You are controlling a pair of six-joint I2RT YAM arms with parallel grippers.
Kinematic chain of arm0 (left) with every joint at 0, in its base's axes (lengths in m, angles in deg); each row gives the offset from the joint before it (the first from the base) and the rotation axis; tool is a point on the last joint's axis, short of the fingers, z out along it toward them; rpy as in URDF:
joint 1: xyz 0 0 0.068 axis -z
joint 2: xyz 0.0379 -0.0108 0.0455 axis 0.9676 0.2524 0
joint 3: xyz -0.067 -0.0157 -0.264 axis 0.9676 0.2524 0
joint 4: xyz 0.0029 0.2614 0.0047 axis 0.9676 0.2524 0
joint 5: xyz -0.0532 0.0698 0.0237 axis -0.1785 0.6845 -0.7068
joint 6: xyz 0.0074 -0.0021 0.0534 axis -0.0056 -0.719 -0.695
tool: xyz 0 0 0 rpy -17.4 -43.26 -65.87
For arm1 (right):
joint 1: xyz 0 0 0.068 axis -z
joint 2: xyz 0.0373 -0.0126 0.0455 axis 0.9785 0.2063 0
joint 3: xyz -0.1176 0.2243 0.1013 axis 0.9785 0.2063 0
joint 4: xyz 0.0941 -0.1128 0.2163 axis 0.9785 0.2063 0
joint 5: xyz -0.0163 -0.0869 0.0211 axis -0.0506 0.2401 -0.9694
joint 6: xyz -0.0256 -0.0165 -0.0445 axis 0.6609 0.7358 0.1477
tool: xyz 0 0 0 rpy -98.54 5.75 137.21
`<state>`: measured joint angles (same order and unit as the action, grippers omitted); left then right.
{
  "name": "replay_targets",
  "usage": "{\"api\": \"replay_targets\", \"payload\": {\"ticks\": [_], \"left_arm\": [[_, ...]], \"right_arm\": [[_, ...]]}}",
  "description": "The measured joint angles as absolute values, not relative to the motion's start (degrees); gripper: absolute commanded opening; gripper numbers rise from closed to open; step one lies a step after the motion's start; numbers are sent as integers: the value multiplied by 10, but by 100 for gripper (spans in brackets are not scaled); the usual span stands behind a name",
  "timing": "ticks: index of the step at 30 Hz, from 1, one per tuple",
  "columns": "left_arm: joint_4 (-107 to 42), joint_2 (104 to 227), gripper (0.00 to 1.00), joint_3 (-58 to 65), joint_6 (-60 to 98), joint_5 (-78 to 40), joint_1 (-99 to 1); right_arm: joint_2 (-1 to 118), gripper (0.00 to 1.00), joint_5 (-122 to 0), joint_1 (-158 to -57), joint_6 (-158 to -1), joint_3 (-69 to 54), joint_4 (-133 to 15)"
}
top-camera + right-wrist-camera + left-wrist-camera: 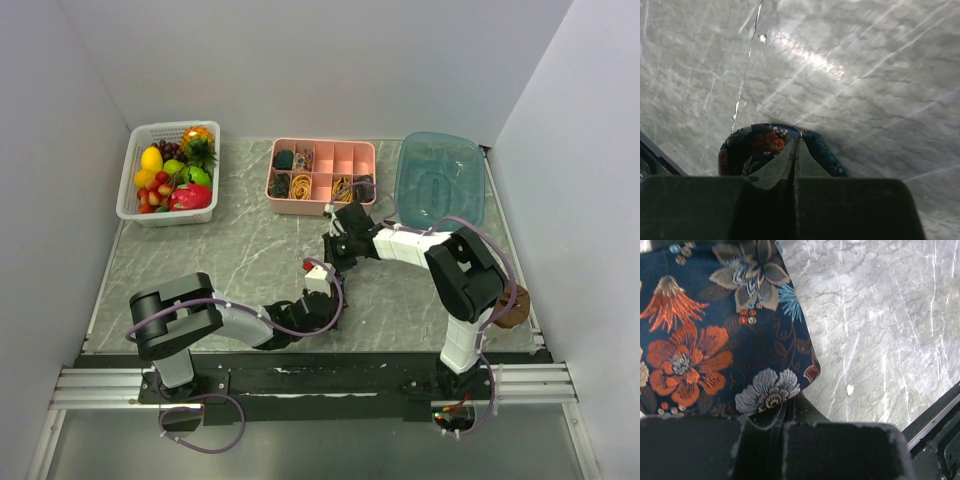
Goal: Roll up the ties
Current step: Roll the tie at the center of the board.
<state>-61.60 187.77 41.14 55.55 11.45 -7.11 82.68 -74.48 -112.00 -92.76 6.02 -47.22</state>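
Note:
A tie point(715, 340) of dark navy cloth with orange, grey and tan flowers fills the left of the left wrist view, held up off the marble table point(880, 315). My left gripper point(787, 407) is shut on its near edge. In the right wrist view the tie point(765, 142) curls into a small loop around the tips of my right gripper point(796, 145), which is shut on the fabric. From above, the left gripper point(318, 282) and right gripper point(338, 250) meet close together at the table's middle, and they hide most of the tie.
A white basket point(125, 195) of plastic fruit stands at the back left. A pink compartment tray point(300, 208) with dark rolls and yellow bands sits at the back centre. A clear blue bin point(400, 180) is at the back right. White walls enclose the table.

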Motion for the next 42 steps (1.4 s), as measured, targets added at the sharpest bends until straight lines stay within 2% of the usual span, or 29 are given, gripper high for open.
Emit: {"api": "replay_targets", "payload": {"ticks": [18, 25, 27, 30, 31, 32, 34, 39, 42], "left_arm": [[-590, 1834, 1, 444, 543, 112, -89], [-588, 1831, 12, 444, 518, 96, -92], [-585, 1825, 22, 448, 514, 90, -92], [-577, 1800, 51, 465, 509, 86, -92], [-573, 1791, 65, 470, 508, 85, -92], [-568, 1778, 69, 476, 506, 85, -92], [-555, 1750, 75, 487, 502, 84, -90], [-516, 1683, 76, 499, 502, 88, -72], [-491, 1628, 87, 513, 506, 99, -56]], "right_arm": [[826, 0, -724, -1135, -924, 63, -435], [828, 0, -715, -1134, -929, 51, -415], [830, 0, -709, -1131, -929, 40, -404], [830, 0, -706, -1128, -929, 24, -395], [830, 0, -705, -1126, -929, 17, -392], [830, 0, -704, -1124, -929, 11, -390], [830, 0, -701, -1120, -929, 2, -388], [830, 0, -698, -1115, -929, -5, -386], [830, 0, -695, -1114, -931, -5, -382]]}}
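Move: The folded tie lies between the hands, its near corner at the left hand's shut fingertips and a loop of it around the right's shut fingertips. Its middle is about 5 cm ahead of the left hand, and some 5 cm back from the right, nearly level sideways with both. From the right hand, the pink box is about 22 cm ahead and 3 cm left; the blue-green bin is some 21 cm ahead and 29 cm right. The tie's near corner, still pinched by the left fingers, is drawn about 2.5 cm left; then they open wide, let go, and back off left, up and towards the base. The right hand, staying shut with its fingertips in the loop, first eases roughly 1.5 cm back and slightly down, then goes about 3 cm forward and rises. ##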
